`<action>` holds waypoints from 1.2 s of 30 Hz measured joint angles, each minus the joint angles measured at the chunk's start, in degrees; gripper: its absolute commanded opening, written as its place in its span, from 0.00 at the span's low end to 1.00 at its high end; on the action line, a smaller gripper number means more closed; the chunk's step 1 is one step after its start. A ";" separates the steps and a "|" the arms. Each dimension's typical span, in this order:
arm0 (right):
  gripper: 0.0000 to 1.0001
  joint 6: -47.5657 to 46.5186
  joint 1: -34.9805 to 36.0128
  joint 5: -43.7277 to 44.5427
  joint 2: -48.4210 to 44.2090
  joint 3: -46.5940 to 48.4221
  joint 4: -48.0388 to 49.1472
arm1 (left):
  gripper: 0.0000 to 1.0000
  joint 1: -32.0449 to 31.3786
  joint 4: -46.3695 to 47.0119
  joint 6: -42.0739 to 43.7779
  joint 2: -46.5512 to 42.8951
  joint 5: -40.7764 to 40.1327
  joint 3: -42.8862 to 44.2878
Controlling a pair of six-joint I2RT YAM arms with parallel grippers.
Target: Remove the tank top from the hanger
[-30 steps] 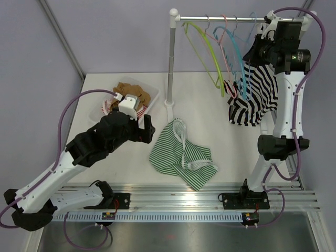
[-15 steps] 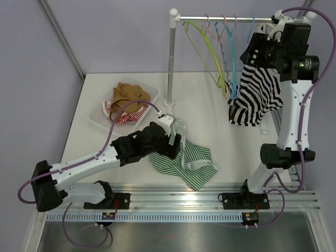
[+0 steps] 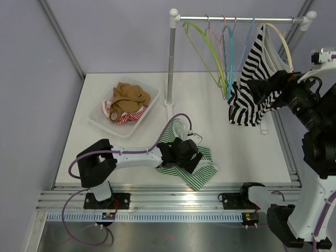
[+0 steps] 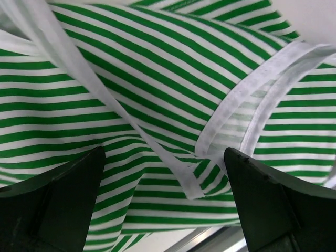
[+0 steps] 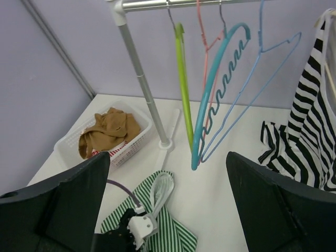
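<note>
A black-and-white striped tank top (image 3: pixel 245 109) (image 5: pixel 308 134) hangs from a cream hanger (image 3: pixel 279 38) at the right end of the rail (image 3: pixel 236 20). My right gripper (image 3: pixel 256 93) (image 5: pixel 168 210) is open just in front of it, holding nothing. A green-and-white striped tank top (image 3: pixel 197 176) (image 4: pixel 157 105) (image 5: pixel 181 231) lies crumpled on the table near the front edge. My left gripper (image 3: pixel 190 156) (image 4: pixel 165 205) is open, low over this green top, one finger on each side of a fold with white trim.
Bare green (image 3: pixel 202 47), pink (image 3: pixel 224 39), teal (image 5: pixel 215 89) and blue (image 5: pixel 262 79) hangers hang on the rail. The rail's post (image 3: pixel 171 63) stands mid-table. A white basket (image 3: pixel 97 118) at the left holds a brown garment (image 3: pixel 128 97) and a red-striped one.
My right gripper has opened, let go of the black-and-white top and drawn back from the rail. My left arm has swung from the basket to the green striped top.
</note>
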 measured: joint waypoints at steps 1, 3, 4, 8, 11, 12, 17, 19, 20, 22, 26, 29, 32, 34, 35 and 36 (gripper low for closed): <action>0.99 0.22 0.00 -1.20 -1.68 -1.27 0.33 | 0.99 -0.24 0.00 -0.17 1.36 -0.26 0.33; 0.99 0.85 0.00 -3.58 -4.94 -4.26 1.62 | 0.85 -0.63 0.15 -0.83 3.91 -0.61 0.57; 0.99 1.33 0.00 -4.79 -6.21 -5.55 2.14 | 0.78 -0.81 0.44 -1.20 5.03 -0.61 0.57; 0.99 2.86 0.00 -10.36 -10.14 -9.86 4.48 | 0.23 -0.92 2.62 -2.69 6.49 -0.98 0.68; 1.00 3.56 0.00 -13.49 -12.09 -11.02 5.84 | 0.00 -0.85 3.80 -3.54 6.60 -0.96 0.72; 1.00 3.65 0.00 -14.12 -12.74 -11.30 6.19 | 0.00 -0.87 3.93 -3.72 6.58 -1.01 0.74; 1.00 3.56 0.00 -15.06 -16.28 -13.70 6.73 | 0.00 -0.96 0.26 -4.90 2.91 -3.87 0.59; 0.99 3.52 0.00 -15.04 -17.88 -16.31 7.10 | 0.00 -1.05 -2.67 -5.03 -1.31 -6.36 0.59; 0.99 3.52 0.00 -15.04 -18.69 -17.92 7.08 | 0.00 -1.05 -4.15 -5.09 -4.22 -8.09 0.59; 0.99 3.52 0.00 -15.04 -19.93 -20.85 7.19 | 0.00 -0.90 -6.84 -5.09 -10.71 -11.61 0.85; 0.99 3.52 0.00 -14.88 -20.94 -24.20 7.10 | 0.00 0.07 -12.35 -5.07 -20.41 -17.51 4.33; 0.99 3.52 0.00 -14.88 -21.29 -25.14 7.17 | 0.00 1.33 -17.49 -4.61 -24.57 -21.77 9.60; 0.99 3.56 0.00 -14.88 -21.84 -25.75 7.43 | 0.00 4.20 -22.91 -3.17 -25.83 -24.57 17.42; 1.00 3.58 0.00 -14.88 -22.27 -26.16 7.91 | 0.00 8.22 -24.98 -1.81 -25.83 -25.09 22.97; 0.99 3.65 0.00 -14.88 -22.51 -26.38 8.22 | 0.00 10.82 -26.18 -1.11 -25.81 -24.55 25.77; 0.99 3.67 0.00 -14.88 -22.71 -26.60 8.46 | 0.00 13.84 -26.97 -0.48 -25.77 -24.02 27.93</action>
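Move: The left hand is open over the green-striped tank top lying on the table, whose middle is about 1 cm ahead, 4 cm to its left and 4 cm below. The basket with the removed tops is roughly 27 cm ahead and 32 cm left of that hand, and the rack's foot about 22 cm ahead and 10 cm left. From the right hand the same top lies some 5 cm back, 20 cm left and 51 cm below. Left dips, pinches the green-striped top and lifts it some 30 cm, leftward towards the basket; right draws back. ##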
